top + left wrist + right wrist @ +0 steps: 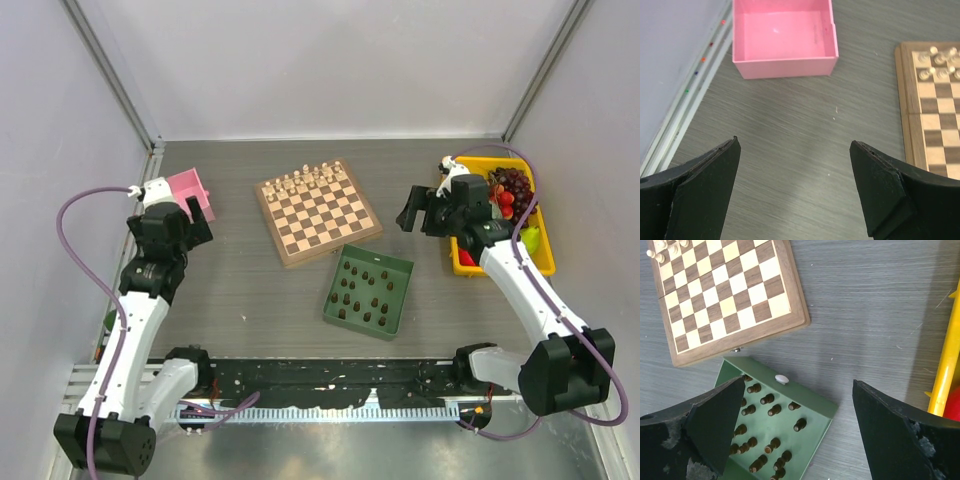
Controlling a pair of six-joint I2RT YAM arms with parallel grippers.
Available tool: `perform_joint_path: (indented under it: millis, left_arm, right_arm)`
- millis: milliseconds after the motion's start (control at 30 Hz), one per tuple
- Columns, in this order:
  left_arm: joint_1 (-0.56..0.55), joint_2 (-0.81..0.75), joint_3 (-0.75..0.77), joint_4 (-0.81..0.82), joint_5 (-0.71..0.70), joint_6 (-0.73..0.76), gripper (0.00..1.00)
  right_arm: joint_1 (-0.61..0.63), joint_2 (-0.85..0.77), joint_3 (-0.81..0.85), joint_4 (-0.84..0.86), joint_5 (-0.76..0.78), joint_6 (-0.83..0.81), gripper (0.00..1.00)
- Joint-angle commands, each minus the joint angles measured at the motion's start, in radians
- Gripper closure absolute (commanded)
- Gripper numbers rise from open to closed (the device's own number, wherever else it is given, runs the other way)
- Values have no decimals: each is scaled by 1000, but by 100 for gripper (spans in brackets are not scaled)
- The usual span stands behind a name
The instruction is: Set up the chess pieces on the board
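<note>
The board [318, 211] lies in the middle of the table, with pale chessmen along its far edge; part of it shows in the left wrist view [935, 107] and in the right wrist view [725, 295]. Several dark brown chess pieces [365, 290] stand in a green tray [392, 266] just right of and nearer than the board; the right wrist view shows these pieces [767, 412] too. My left gripper [203, 214] hangs open over bare table left of the board. My right gripper [410, 213] is open to the right of the board, holding nothing.
A pink box [190, 187] sits at the far left, in front of my left gripper [795, 155]. A yellow bin [540, 250] holding toy fruit stands at the right, behind the right arm. A small white knob [782, 379] sits on the green tray's rim [805, 396].
</note>
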Motion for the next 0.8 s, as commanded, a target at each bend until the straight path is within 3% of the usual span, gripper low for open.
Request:
perform_joint_path:
  millis: [0, 100, 267, 500, 700, 767]
  left_arm:
    - [0, -51, 32, -78, 140, 36, 1]
    - [0, -88, -7, -59, 138, 49, 1]
    - [0, -118, -62, -41, 151, 66, 1]
    - [0, -114, -70, -73, 145, 70, 1]
    - [0, -121, -79, -76, 128, 64, 1]
    - [-2, -121, -79, -78, 121, 64, 1]
  right_arm:
    - [24, -18, 63, -58, 6, -17, 5]
    - [50, -18, 74, -104, -8, -49, 1]
    - [150, 25, 91, -193, 67, -32, 12]
    - [345, 67, 60, -182, 219, 18, 25]
    - [397, 156, 57, -173, 258, 51, 44]
    - [412, 186, 59, -159, 250, 48, 46]
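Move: The dark chess pieces at the far right end of the green tray lie roughly 10 cm to my right hand's left, 8 cm back towards me and some 16 cm below; the tray's middle is about 4 cm farther left and 3 cm nearer me. From the same hand, the chessboard is about 25 cm left and 6 cm ahead, the fruit basket some 14 cm right and 4 cm ahead. From my left hand those pieces are about 45 cm right, 4 cm back and 21 cm below. I swing my right hand left and back over the far right part of the green tray, about 10 cm across, then sink some 6 cm towards the dark pieces, mostly at the end. The wrist tips down and turns counter-clockwise, each some 10 degrees, while the wide-open fingers narrow to about half, touching nothing. My empty left hand drifts a few centimetres back, down and right. ##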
